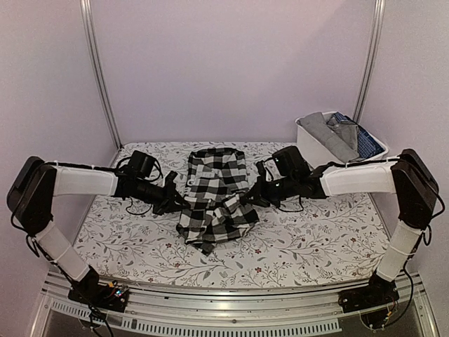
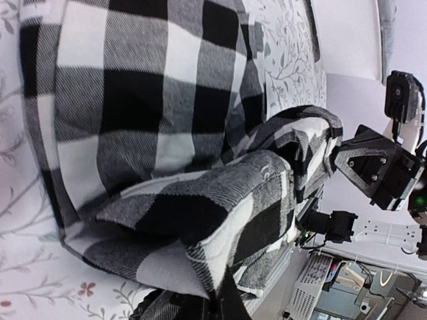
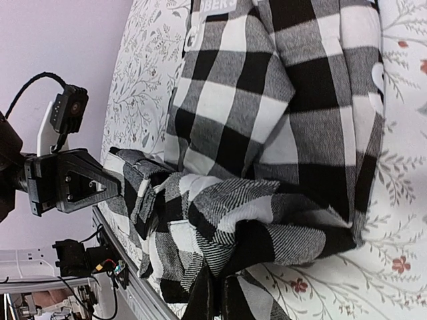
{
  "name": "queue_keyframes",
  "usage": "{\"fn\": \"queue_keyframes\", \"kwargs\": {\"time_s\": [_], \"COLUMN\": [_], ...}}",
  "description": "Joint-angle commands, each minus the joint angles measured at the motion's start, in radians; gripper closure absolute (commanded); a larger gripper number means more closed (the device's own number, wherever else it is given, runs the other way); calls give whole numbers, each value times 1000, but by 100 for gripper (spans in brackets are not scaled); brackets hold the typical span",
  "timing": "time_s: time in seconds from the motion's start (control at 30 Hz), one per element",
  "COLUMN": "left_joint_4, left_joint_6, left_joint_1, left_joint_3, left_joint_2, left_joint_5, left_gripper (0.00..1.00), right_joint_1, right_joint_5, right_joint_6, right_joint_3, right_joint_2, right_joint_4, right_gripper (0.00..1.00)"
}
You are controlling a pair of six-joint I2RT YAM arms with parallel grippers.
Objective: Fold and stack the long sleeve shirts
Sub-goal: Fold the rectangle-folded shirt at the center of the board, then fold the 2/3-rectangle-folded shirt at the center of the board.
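Observation:
A black-and-white checked long sleeve shirt (image 1: 214,196) lies in the middle of the floral table cover, its lower part bunched and lifted in folds. My left gripper (image 1: 179,201) is at the shirt's left edge and my right gripper (image 1: 250,194) at its right edge. In the left wrist view the gripper (image 2: 223,301) is shut on a raised fold of the checked cloth (image 2: 153,120). The right wrist view shows the same: my gripper (image 3: 220,298) pinches a fold of the shirt (image 3: 287,113), collar end away from it. Both fingertip pairs are mostly buried in cloth.
A white bin (image 1: 306,142) stands at the back right, holding a grey shirt (image 1: 330,132) and a dark blue patterned one (image 1: 365,140). Walls and metal posts close the back and sides. The table's metal front rail (image 1: 231,319) runs between the arm bases.

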Motion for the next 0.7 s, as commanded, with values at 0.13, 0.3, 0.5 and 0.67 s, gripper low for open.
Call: {"fn": "queue_keyframes", "kwargs": {"time_s": [0.13,0.3,0.5,0.67], "left_joint_4": [143,224,259,298], "left_joint_6": [-7,-31,-41,-68], "left_joint_1": [119,119,97,55], "left_joint_3": [166,187,111,-25], "left_joint_2": [327,448,418,329], "left_joint_5": [52,60,56,43], "left_gripper": [100,100,100,100], "right_joint_1": [-98,-106,-99,-57], "right_joint_5": [-26,-28,-16,10], "right_joint_6": [-34,-21,-10,0], "right_joint_3": [232,259,156,14], "right_joint_2": [296,427,407,309], "right_joint_4": [73,91,113,126], "right_gripper": [100,100,100,100]}}
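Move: Both hands already hold the shirt's lifted near end. The landing place, the shirt's middle still lying on the board, is about 8 cm ahead of the left hand, 12 cm to its right and 8 cm below; from the right hand, 8 ahead, 12 left, 9 below. The shirt's far end lies some 27 cm beyond that middle. The white basket stands roughly 25 cm ahead and 36 cm right of the right hand. Both shut grippers swing the held end forward and about 8 cm down onto the shirt, then ease slightly back. ##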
